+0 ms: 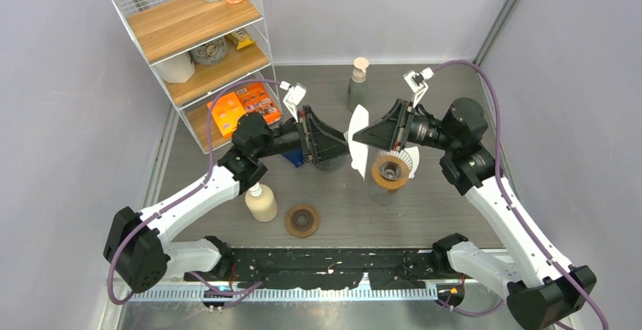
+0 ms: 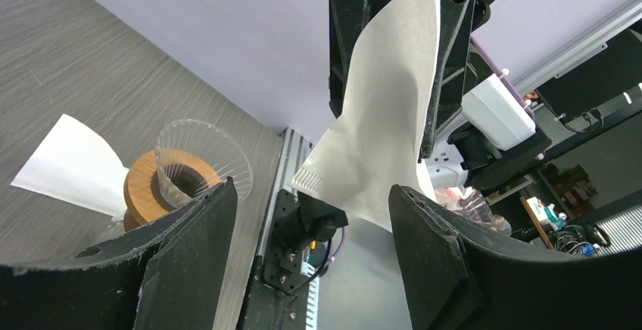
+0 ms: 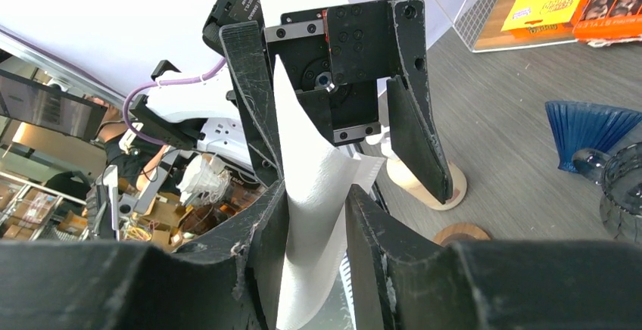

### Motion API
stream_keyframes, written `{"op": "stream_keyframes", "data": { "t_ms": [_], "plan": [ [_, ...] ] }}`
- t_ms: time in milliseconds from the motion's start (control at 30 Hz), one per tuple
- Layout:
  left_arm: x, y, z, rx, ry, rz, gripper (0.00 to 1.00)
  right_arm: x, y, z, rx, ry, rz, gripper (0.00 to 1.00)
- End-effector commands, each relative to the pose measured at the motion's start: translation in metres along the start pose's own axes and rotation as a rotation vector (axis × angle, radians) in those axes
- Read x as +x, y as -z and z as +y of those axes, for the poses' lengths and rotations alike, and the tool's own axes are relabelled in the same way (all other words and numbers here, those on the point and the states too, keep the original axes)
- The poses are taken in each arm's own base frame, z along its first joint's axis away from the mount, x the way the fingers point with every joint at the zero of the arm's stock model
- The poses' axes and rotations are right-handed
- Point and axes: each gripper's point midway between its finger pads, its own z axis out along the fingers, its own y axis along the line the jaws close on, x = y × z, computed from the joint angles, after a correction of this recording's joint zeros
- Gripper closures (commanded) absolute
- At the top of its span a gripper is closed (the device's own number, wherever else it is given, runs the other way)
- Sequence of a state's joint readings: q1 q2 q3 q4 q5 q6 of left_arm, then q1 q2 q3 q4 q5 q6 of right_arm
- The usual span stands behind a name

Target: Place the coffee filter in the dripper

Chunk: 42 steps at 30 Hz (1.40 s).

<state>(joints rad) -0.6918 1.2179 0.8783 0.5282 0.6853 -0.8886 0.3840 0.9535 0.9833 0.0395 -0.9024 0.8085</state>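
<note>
A white paper coffee filter [image 1: 358, 142] hangs in the air between my two grippers. My right gripper [image 1: 365, 135] is shut on it; in the right wrist view the filter [image 3: 306, 224] is pinched between the fingers of that gripper [image 3: 314, 191]. My left gripper [image 1: 343, 147] faces it with jaws wide apart, and the filter [image 2: 378, 126] hangs just beyond its open gripper [image 2: 312, 191], untouched. The glass dripper with a wooden collar [image 1: 391, 172] stands below the right gripper and is empty inside [image 2: 182, 175]. A second white filter [image 2: 72, 165] lies beside it.
A wire shelf rack [image 1: 198, 50] with boxes stands at the back left. A grey bottle [image 1: 358, 84] is at the back centre. A cream soap bottle [image 1: 261, 203] and a wooden ring [image 1: 302, 220] are near the front. A blue fluted dripper [image 3: 583, 129] sits by the left arm.
</note>
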Motion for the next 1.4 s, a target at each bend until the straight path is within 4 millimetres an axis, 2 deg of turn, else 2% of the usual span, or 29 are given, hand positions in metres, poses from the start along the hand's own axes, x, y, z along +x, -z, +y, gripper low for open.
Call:
{"op": "stream_keyframes", "data": {
  "t_ms": [0,367,633,867,1067,1133,1200,1233,1367],
  "plan": [
    [-0.016,-0.004,-0.021,0.075,-0.029,-0.037,0.22,-0.018,0.001,0.018,-0.056,0.088,-0.083,0.62],
    [-0.021,-0.013,-0.052,0.248,-0.012,-0.016,0.24,-0.02,-0.001,0.021,-0.09,0.091,-0.113,0.62],
    [-0.022,-0.014,-0.058,0.273,-0.011,-0.021,0.37,-0.019,-0.004,0.021,-0.112,0.083,-0.114,0.62],
    [-0.022,-0.015,-0.059,0.282,0.0,-0.02,0.64,-0.018,-0.004,0.022,-0.121,0.086,-0.115,0.62],
    [-0.022,-0.016,-0.055,0.267,0.004,-0.029,0.99,-0.018,-0.002,0.026,-0.123,0.105,-0.117,0.59],
    [-0.022,-0.016,-0.053,0.253,0.004,-0.028,1.0,-0.018,-0.001,0.027,-0.118,0.109,-0.121,0.55],
    [-0.022,-0.016,-0.049,0.231,-0.001,-0.032,1.0,-0.018,0.0,0.026,-0.104,0.111,-0.118,0.46],
    [-0.021,-0.016,-0.047,0.216,-0.007,-0.035,1.0,-0.019,0.0,0.027,-0.098,0.125,-0.123,0.36],
    [-0.02,-0.012,-0.027,0.077,-0.045,-0.05,1.0,-0.022,0.006,0.022,-0.029,0.17,-0.139,0.11]
  ]
}}
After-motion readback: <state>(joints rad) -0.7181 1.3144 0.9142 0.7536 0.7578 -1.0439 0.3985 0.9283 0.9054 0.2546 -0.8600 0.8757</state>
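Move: The coffee filter hangs between the right hand's part-open fingers, its middle practically at that hand point, about 1 cm back. From the open left hand it lies about 4 cm to the right, 3 cm higher and 1 cm back. The dripper stands some 13 cm right of the left hand, 7 cm ahead and 22 cm below; the dark glass jug is about 2 cm left, 15 cm ahead and 31 cm below. The left fingers pinch the filter from the left, going from wide open to shut, after that hand rises about 3 cm, drawing back 2 cm and shifting a little right, turning some 10 degrees clockwise with its fingertips tilting up. The right hand rises about 1.5 cm and then spreads its fingers wide to let go. At the end the left hand, still gripping, sinks about 1 cm and edges forward. ##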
